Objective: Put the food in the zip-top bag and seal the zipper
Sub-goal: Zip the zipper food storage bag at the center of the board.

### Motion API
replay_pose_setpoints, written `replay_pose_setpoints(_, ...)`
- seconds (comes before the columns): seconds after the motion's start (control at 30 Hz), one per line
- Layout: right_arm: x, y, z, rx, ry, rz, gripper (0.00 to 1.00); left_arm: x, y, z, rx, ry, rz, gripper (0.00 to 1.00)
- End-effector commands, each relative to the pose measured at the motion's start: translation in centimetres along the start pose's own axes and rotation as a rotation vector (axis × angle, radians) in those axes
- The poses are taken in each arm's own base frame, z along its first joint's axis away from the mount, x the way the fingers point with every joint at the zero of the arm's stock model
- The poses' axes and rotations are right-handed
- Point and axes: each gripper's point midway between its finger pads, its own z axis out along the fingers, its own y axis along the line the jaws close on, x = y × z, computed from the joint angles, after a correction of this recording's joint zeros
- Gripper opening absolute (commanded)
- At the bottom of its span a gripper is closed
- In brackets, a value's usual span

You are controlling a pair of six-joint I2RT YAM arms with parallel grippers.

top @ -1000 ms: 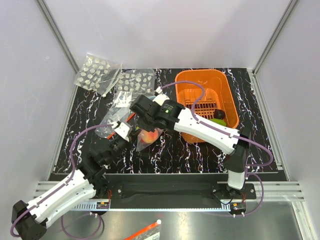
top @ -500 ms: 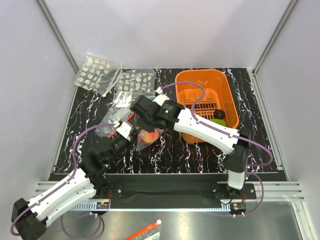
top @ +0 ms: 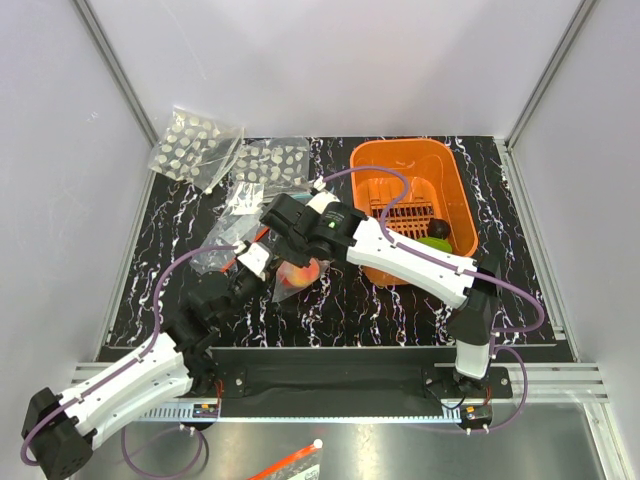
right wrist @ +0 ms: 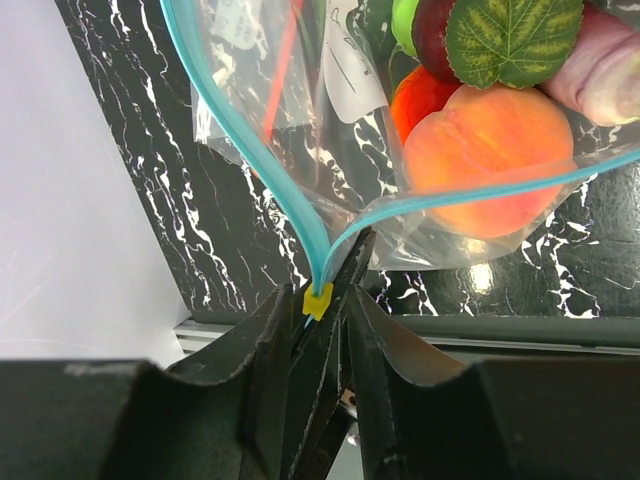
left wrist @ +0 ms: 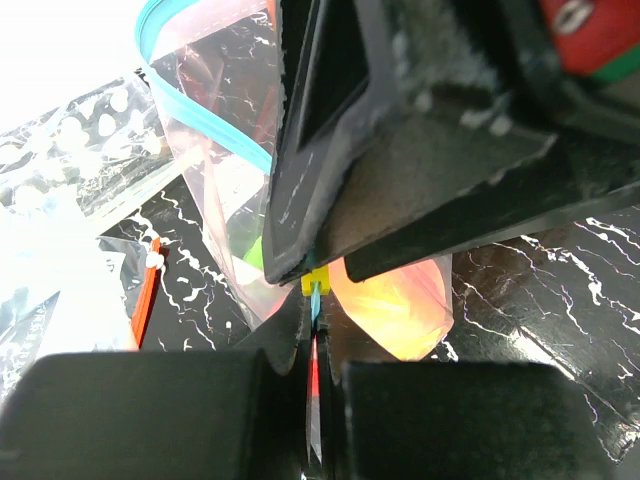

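The zip-top bag [right wrist: 250, 90] is held up by its edge above the black mat with its mouth partly open. Inside it lies the food: a peach [right wrist: 490, 150], a red piece [right wrist: 425, 95], a leaf-topped plum [right wrist: 505, 35] and a pale purple piece [right wrist: 605, 80]. The teal zipper [right wrist: 262, 165] runs down in a V to a yellow slider [right wrist: 317, 300]. My left gripper [left wrist: 316, 318] is shut on the bag's edge just below that slider [left wrist: 315, 282]. My right gripper [right wrist: 320, 290] stands with its fingers apart on either side of the slider and the left fingertips. Both grippers meet left of the bag [top: 295, 272].
An orange basket [top: 400, 160] stands at the back right with a dark and a green piece [top: 437, 236] in it. Two clear packets with white dots [top: 195, 145] lie at the back left. A clear bag with a red strip [left wrist: 145, 300] lies beside the zip-top bag.
My left arm has moved slightly forward and right with the bag's edge in it. The right arm has hardly moved.
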Motion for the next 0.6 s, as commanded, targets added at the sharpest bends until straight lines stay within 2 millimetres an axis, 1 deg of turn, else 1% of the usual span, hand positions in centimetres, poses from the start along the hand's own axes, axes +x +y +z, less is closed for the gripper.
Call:
replay_pose_setpoints(0.0,-1.2,1.1,-1.4,-0.052,-0.045,0.040,0.33,-4.6,0.3,0.0,-0.011,-0.129,0.001,0.00)
replay_pose_setpoints(0.07,-1.3,1.3,-1.3,-0.059,-0.046,0.038,0.28,-4.6,0.1,-0.1,-0.004,-0.134,-0.003,0.00)
replay_pose_setpoints(0.1,-1.3,1.3,-1.3,-0.060,-0.047,0.043,0.24,-4.7,0.0,-0.1,-0.001,-0.138,-0.002,0.00)
replay_pose_setpoints(0.17,-1.2,1.3,-1.2,-0.060,-0.044,0.043,0.19,-4.7,-0.1,-0.1,0.004,-0.138,-0.005,0.00)
replay_pose_setpoints(0.3,-1.5,1.0,-1.4,-0.058,-0.053,0.040,0.08,-4.6,-0.1,-0.1,0.001,-0.135,-0.002,0.00)
replay_pose_setpoints(0.37,-1.8,0.4,-1.3,-0.046,-0.073,0.038,0.06,-4.7,0.1,-0.3,-0.007,-0.136,-0.004,0.00)
replay_pose_setpoints(0.4,-2.1,0.4,-1.7,-0.054,-0.083,0.042,0.06,-4.7,0.2,-0.4,-0.014,-0.136,-0.009,0.00)
replay_pose_setpoints(0.43,-2.4,0.3,-1.7,-0.053,-0.091,0.047,0.05,-4.5,0.5,-0.6,-0.030,-0.126,-0.017,0.00)
replay_pose_setpoints(0.47,-2.7,0.0,-1.5,-0.046,-0.096,0.047,0.05,-4.8,0.5,-0.8,-0.033,-0.133,-0.026,0.00)
replay_pose_setpoints(0.5,-3.0,0.0,-1.9,-0.055,-0.096,0.050,0.05,-4.8,0.4,-0.9,-0.030,-0.134,-0.044,0.00)
replay_pose_setpoints(0.53,-3.6,-0.1,-1.7,-0.051,-0.102,0.054,0.05,-4.6,0.2,-1.0,-0.019,-0.133,-0.053,0.00)
replay_pose_setpoints(0.57,-3.9,-0.2,-1.8,-0.051,-0.107,0.057,0.04,-4.9,-0.1,-1.2,-0.006,-0.149,-0.069,0.00)
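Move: The right hand's slightly parted fingers are already around the yellow slider at the near end of the blue zipper, within about 1 cm of the hand point. The peach in the bag lies roughly 5 cm to their right, about 1 cm ahead and 10 cm below; the orange stick lies about 7 cm left, 4 cm ahead and 14 cm down. From the left hand, the slider is some 2 cm ahead, 1 cm right and 1 cm up. Almost in place, the right hand shuts its fingers from about a third open to nearly closed, pinching the yellow slider between the tips without travelling along the zipper. The left hand, still pinching the tail of the blue strip just behind the slider, eases up and back by about 1 cm. ##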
